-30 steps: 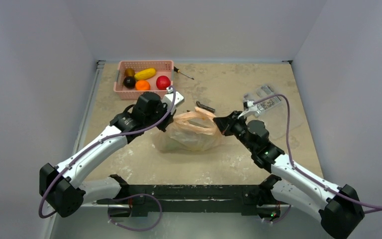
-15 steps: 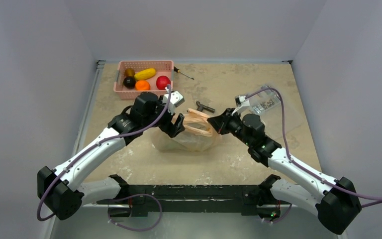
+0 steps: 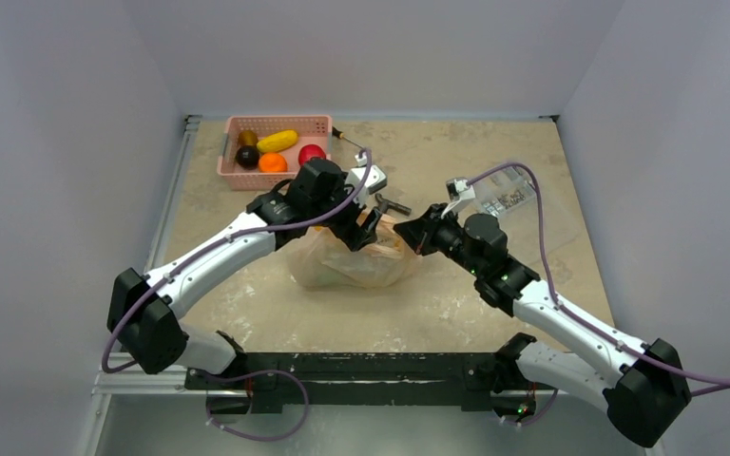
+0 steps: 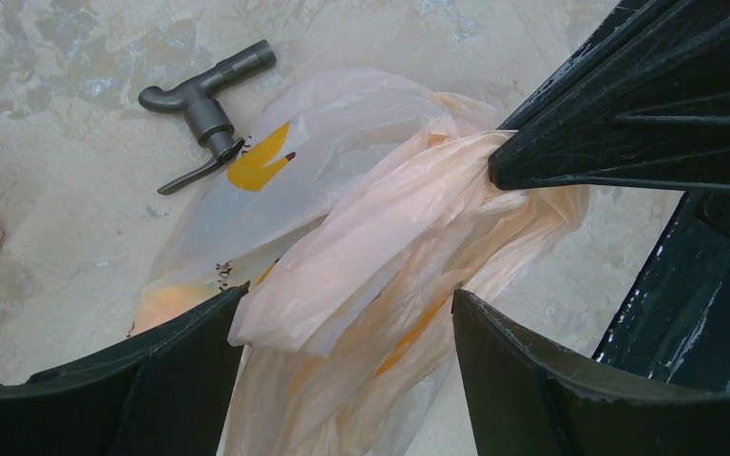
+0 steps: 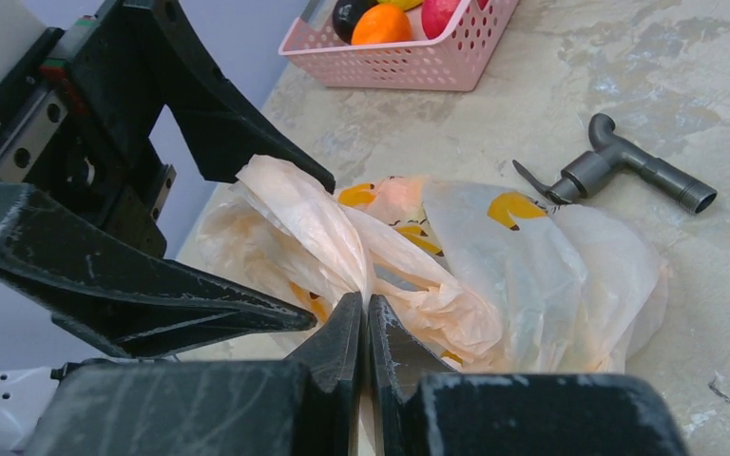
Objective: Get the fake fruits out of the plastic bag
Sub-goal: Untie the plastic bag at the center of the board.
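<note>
The plastic bag (image 3: 347, 264) lies crumpled mid-table, pale peach with orange printed marks. My right gripper (image 3: 402, 231) is shut on a gathered fold of it (image 5: 342, 256). My left gripper (image 4: 347, 293) is open and straddles that same fold (image 4: 380, 247) from the opposite side, its fingers (image 5: 162, 285) close beside the right one's. What the bag holds is hidden. Of the fake fruits, a yellow banana (image 3: 278, 141) and a dark round fruit (image 3: 247, 158) lie in the pink basket (image 3: 229, 174).
The basket at the back left also holds an orange ball (image 3: 272, 162) and a red apple (image 3: 311, 154). A grey metal tap part (image 3: 392, 204) lies just behind the bag. A screwdriver (image 3: 350, 141) lies near the basket, and a clear packet (image 3: 506, 197) at the right.
My left gripper has opened, let go of the bag and swung right over it to the right gripper. The right gripper has drawn its fold slightly left.
</note>
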`<state>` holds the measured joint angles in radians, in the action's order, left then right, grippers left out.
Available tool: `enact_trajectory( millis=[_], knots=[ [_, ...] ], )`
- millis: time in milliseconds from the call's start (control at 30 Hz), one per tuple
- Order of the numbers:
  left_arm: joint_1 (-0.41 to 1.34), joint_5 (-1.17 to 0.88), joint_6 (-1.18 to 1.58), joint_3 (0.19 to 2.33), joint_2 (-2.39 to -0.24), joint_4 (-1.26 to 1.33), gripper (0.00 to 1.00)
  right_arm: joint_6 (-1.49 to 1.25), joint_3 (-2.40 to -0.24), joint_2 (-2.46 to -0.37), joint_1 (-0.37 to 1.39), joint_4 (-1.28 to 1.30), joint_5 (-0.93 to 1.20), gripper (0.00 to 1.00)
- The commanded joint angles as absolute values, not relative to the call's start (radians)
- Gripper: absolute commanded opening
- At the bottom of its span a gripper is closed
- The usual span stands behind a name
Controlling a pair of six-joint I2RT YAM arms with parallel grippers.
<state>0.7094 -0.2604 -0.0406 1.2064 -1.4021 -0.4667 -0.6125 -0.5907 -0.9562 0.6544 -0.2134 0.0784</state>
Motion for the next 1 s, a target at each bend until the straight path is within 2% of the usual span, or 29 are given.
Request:
enact_trajectory(
  millis=[0,67,133,200,267,400,567,600,733,800,867,967],
  knots=[
    [0.711,-0.290,-0.054,1.227,-1.434,-0.425,0.76,-0.644,-0.611,-0.946,0.654,-0.242,0.081,0.00],
    [0.711,-0.267,-0.045,1.253,-1.452,-0.456,0.68,-0.671,-0.604,-0.938,0.654,-0.239,0.063,0.00],
    [0.710,-0.238,-0.044,1.264,-1.452,-0.466,0.53,-0.722,-0.580,-0.918,0.655,-0.252,0.035,0.00],
    [0.710,-0.207,-0.054,1.259,-1.435,-0.468,0.32,-0.788,-0.537,-0.893,0.654,-0.266,-0.005,0.00],
    [0.711,-0.115,-0.047,1.242,-1.401,-0.455,0.03,-0.880,-0.509,-0.859,0.655,-0.222,-0.121,0.00],
    [0.711,0.041,-0.042,1.165,-1.288,-0.400,0.00,-1.198,-0.434,-0.751,0.654,-0.025,-0.382,0.00],
    [0.711,0.073,-0.010,1.081,-1.172,-0.304,0.00,-1.094,-0.452,-0.764,0.655,-0.007,-0.384,0.01],
    [0.710,0.078,-0.009,1.076,-1.162,-0.295,0.00,-1.035,-0.471,-0.786,0.655,-0.005,-0.364,0.04],
    [0.711,0.067,-0.009,1.065,-1.142,-0.277,0.00,-0.790,-0.532,-0.878,0.654,-0.032,-0.259,0.26],
    [0.710,0.054,0.017,1.071,-1.149,-0.281,0.00,-0.702,-0.600,-0.937,0.654,0.043,-0.242,0.35],
    [0.710,0.037,0.021,1.080,-1.159,-0.289,0.00,-0.593,-0.666,-0.977,0.654,0.100,-0.208,0.38],
    [0.710,0.021,0.020,1.087,-1.164,-0.293,0.00,-0.522,-0.743,-1.027,0.654,0.150,-0.173,0.58]
  ],
)
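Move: The loose flap of the plastic bag's twisted top lies between the left hand's open fingers, some 2 cm below and 1 cm ahead of the hand point. The strand still pinched by the right hand is about 6 cm to its right, level in reach. The bag's full belly lies 5 cm back, 4 cm left and 9 cm below; the grey tap about 7 cm ahead, 4 cm right and 12 cm below. From the right hand the flap is roughly 6 cm to the left, 1 cm ahead and 1 cm lower. Down about 2 cm goes the left hand, shutting its open fingers on the flap, then it draws the flap up about 7 cm and to the left, tipping its fingers upward. Meanwhile the right hand, still pinching its strand, swings right and down, turning clockwise some 25 degrees, then opens about halfway as it eases farther down and slightly forward, letting go. ##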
